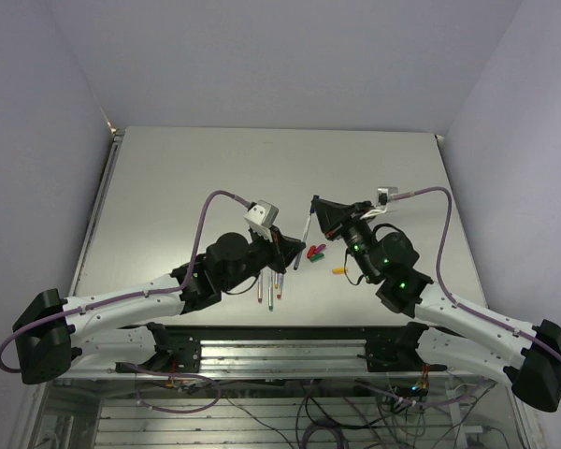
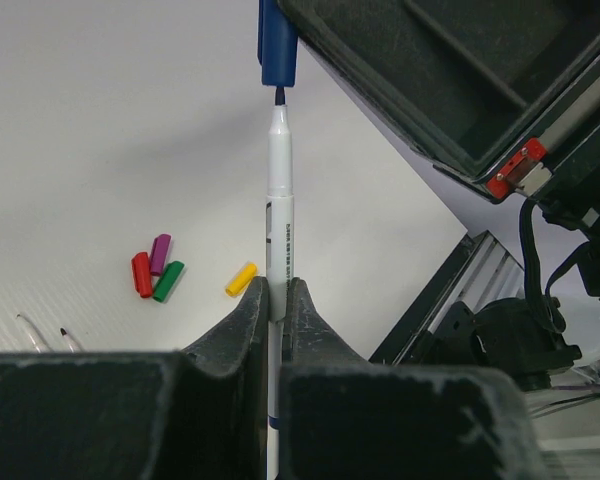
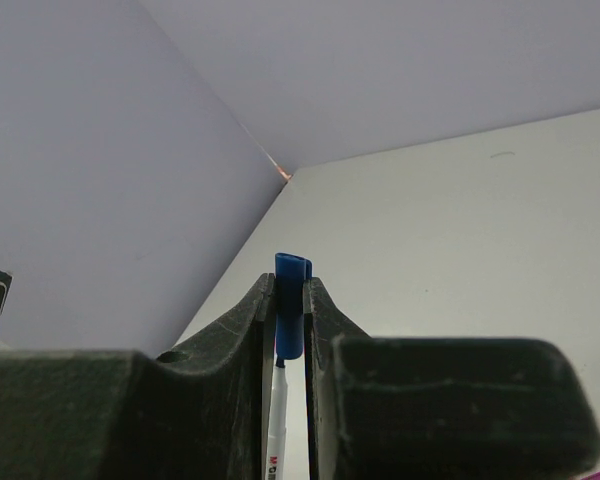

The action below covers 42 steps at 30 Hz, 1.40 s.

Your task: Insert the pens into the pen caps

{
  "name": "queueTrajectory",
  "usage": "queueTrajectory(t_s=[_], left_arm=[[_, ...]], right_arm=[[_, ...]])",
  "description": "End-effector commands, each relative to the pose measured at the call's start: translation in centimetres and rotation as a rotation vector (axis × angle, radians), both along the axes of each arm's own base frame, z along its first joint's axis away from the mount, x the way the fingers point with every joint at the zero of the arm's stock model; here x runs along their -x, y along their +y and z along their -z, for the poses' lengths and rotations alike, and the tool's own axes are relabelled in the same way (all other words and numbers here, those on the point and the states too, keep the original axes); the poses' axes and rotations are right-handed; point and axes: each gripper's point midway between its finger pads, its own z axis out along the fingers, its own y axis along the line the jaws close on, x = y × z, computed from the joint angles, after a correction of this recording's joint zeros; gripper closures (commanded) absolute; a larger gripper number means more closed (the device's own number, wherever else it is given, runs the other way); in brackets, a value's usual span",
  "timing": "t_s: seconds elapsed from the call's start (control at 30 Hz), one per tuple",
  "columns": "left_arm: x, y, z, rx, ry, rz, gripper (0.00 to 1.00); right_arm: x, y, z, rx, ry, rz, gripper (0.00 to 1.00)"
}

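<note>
My left gripper (image 2: 278, 287) is shut on a white pen (image 2: 280, 200), which it holds upright above the table. The pen's dark tip meets the open mouth of a dark blue pen cap (image 2: 278, 50). That blue cap (image 3: 290, 300) is pinched in my right gripper (image 3: 290, 285), which is shut on it, and the pen (image 3: 276, 420) rises into it from below. In the top view, the two grippers meet over the table's middle, left (image 1: 290, 251) and right (image 1: 316, 208). Red (image 2: 141, 275), magenta (image 2: 160, 254), green (image 2: 168, 281) and yellow (image 2: 241, 278) caps lie on the table.
Several loose pens (image 1: 269, 285) lie on the table under the left gripper, and two of their tips (image 2: 40, 338) show in the left wrist view. The table's near edge and metal frame (image 1: 280, 351) run below the arms. Walls close in the back and sides.
</note>
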Motion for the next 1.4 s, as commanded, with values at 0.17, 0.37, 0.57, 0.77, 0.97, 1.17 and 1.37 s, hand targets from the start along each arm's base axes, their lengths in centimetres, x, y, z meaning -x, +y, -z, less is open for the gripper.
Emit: queueTrajectory(t_s=[0.17,0.37,0.57,0.77,0.97,1.17,1.37], left_arm=[[-0.3,0.2,-1.3,0.051,-0.02,-0.026,0.93],[-0.6,0.4,-1.4,0.055,-0.025,-0.05,0.93],[-1.1,1.3,-2.0,0.101,-0.036,-0.1,0.93],[-1.2,1.2,-3.4,0.156,-0.063,-0.106,0.93],[-1.4,1.1,-4.9,0.191,-0.093,-0.107,0.93],[-2.2,2.3,-6.5,0.215,-0.139,-0.174,0.93],[-3.1,4.1,-8.3,0.241,-0.183,-0.268,0.93]], right_arm=[[0.4,0.8,0.7,-0.024,0.02,-0.049,1.0],[0.7,1.2,1.2,-0.033,0.045,-0.075,1.0],[1.1,2.0,2.2,-0.008,0.084,-0.123,1.0],[2.0,3.5,4.1,0.05,0.115,-0.211,1.0],[2.6,4.6,6.3,0.128,0.153,-0.278,1.0],[3.0,5.2,8.3,0.209,0.196,-0.319,1.0],[3.7,5.1,9.6,0.236,0.229,-0.34,1.0]])
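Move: My left hand holds the pen tip-up, leaning forward and right, and my right hand holds the blue cap just over the tip. The cap's middle is about 6 cm ahead, 2 cm right and 8 cm above my left hand. The pen's middle is roughly 5 cm back, 2 cm left and 8 cm below my right hand. On the table, about 23 cm below my left hand, the red cap is 13 cm ahead and 3 cm right, the green one 11 cm ahead and 5 cm right, and the yellow one 8 cm ahead and 12 cm right. I bring my right hand about 4 cm left, sinking 3.5 cm and drawing back slightly, turning some 15 degrees counter-clockwise as I push the blue cap down over the pen's tip. My left hand keeps its pinch on the barrel and drifts about 2.5 cm left and forward, turning slightly counter-clockwise; both grips stay shut. ##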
